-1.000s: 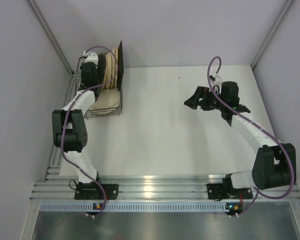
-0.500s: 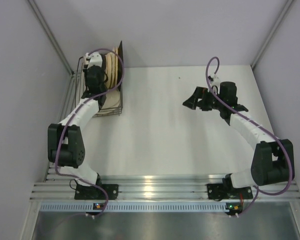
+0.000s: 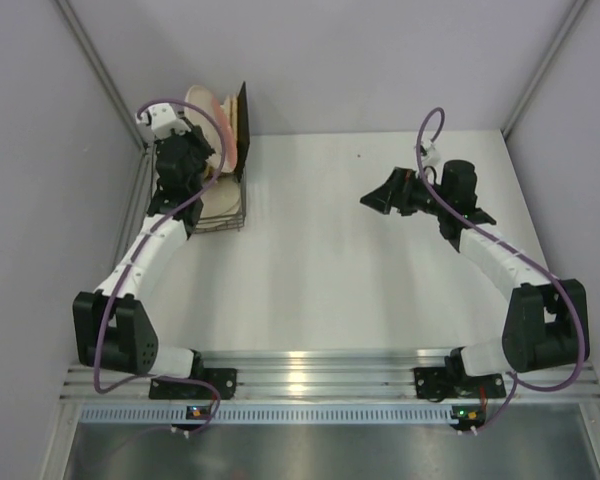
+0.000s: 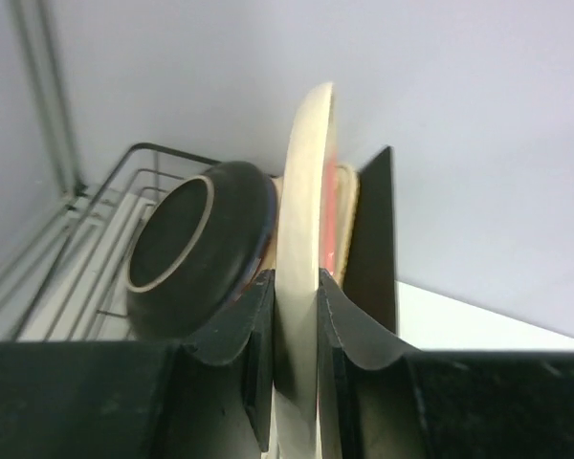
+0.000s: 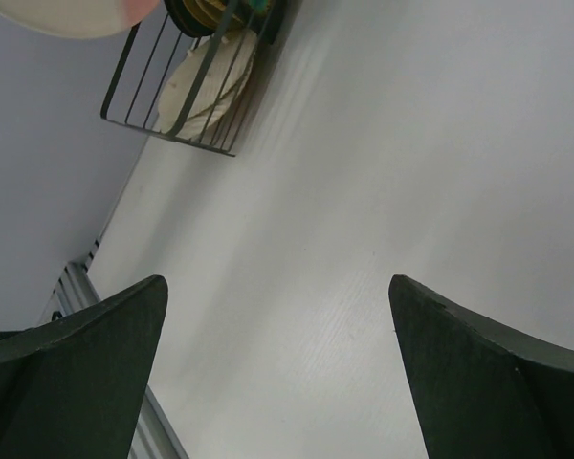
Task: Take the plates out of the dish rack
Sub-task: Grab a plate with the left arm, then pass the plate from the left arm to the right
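The dish rack stands at the table's far left, a dark wire basket. My left gripper is shut on the rim of a round cream plate, held upright above the rack. In the left wrist view the cream plate sits edge-on between both fingers. Behind it stand a dark bowl and a dark square plate. My right gripper hangs open over the table's right middle, its jaws wide apart with bare table between them.
A pale tan plate leans in the rack's near end, also seen in the right wrist view behind the rack wires. The left wall and an aluminium frame rail run close beside the rack.
My left gripper has risen, lifting the cream plate up out of the rack. The right gripper has shifted slightly left, still open.
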Available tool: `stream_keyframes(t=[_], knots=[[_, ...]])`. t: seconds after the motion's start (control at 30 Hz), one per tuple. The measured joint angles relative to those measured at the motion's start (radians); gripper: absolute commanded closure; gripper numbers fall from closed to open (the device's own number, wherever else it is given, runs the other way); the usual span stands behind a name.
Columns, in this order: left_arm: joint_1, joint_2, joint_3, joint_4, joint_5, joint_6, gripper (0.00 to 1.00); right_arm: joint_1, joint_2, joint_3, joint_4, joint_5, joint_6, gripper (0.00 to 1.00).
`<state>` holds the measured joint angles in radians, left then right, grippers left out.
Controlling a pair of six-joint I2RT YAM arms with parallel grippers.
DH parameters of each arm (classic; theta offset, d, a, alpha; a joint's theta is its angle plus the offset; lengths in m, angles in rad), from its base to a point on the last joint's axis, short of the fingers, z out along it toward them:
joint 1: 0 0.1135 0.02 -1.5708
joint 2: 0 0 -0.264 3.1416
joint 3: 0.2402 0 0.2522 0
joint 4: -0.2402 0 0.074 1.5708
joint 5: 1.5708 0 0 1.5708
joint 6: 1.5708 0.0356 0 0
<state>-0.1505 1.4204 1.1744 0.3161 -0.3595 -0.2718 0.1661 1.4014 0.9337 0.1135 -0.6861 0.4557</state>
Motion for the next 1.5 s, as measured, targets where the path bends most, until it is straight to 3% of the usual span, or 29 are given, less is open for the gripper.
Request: stream_keyframes(t=[0.53,0.63,0.7,0.87,1.03,1.27,1.5], knots=[[-0.077,-0.174,-0.058,-0.102,0.067,-0.119,1.0,0.002,-0.023,-0.044,0.19,-0.112,0.159,0.0],[-0.087,-0.201,-0.06,-0.105,0.146,-0.179,1.0,0.002,-0.021,-0.05,0.265,-0.139,0.241,0.0],[-0.091,-0.208,-0.093,-0.053,0.221,-0.247,1.0,0.002,-0.006,-0.066,0.375,-0.176,0.337,0.0],[-0.096,-0.192,-0.245,0.108,0.407,-0.453,1.0,0.003,0.18,-0.168,0.909,-0.217,0.781,0.0],[-0.09,-0.119,-0.347,0.203,0.526,-0.629,1.0,0.009,0.36,-0.224,1.023,-0.221,1.031,0.0],[-0.064,0.0,-0.383,0.42,0.612,-0.861,1.0,0.024,0.338,-0.242,1.126,-0.261,1.041,0.0],[-0.064,0.081,-0.394,0.587,0.682,-1.029,1.0,0.036,0.334,-0.228,1.158,-0.276,0.941,0.0]])
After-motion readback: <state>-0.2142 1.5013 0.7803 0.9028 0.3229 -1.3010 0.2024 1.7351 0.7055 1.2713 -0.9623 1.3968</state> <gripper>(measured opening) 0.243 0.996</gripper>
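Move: The left hand already holds a plate clear of the rack. The open right gripper it goes towards is roughly 51 cm to its right, 10 cm back and 14 cm lower. The standing plates are about 9 cm ahead, 2 cm right and 20 cm below it, the black bowl 8 cm ahead and 6 cm left at that height. From the right hand, the held plate lies some 20 cm ahead, 49 cm left and 17 cm higher. Keeping its pinch on the plate's edge, the left hand carries it some 17 cm right and 6 cm back, away from the rack towards the open right gripper, rising slightly before sinking to about 6 cm lower, while it swings clockwise and rolls its left side down some 55 degrees. The right hand, fingers wide open, rises, dips and comes partly up again, ending about 5 cm farther left and a little back, its left side rolled up, without touching the plate. ##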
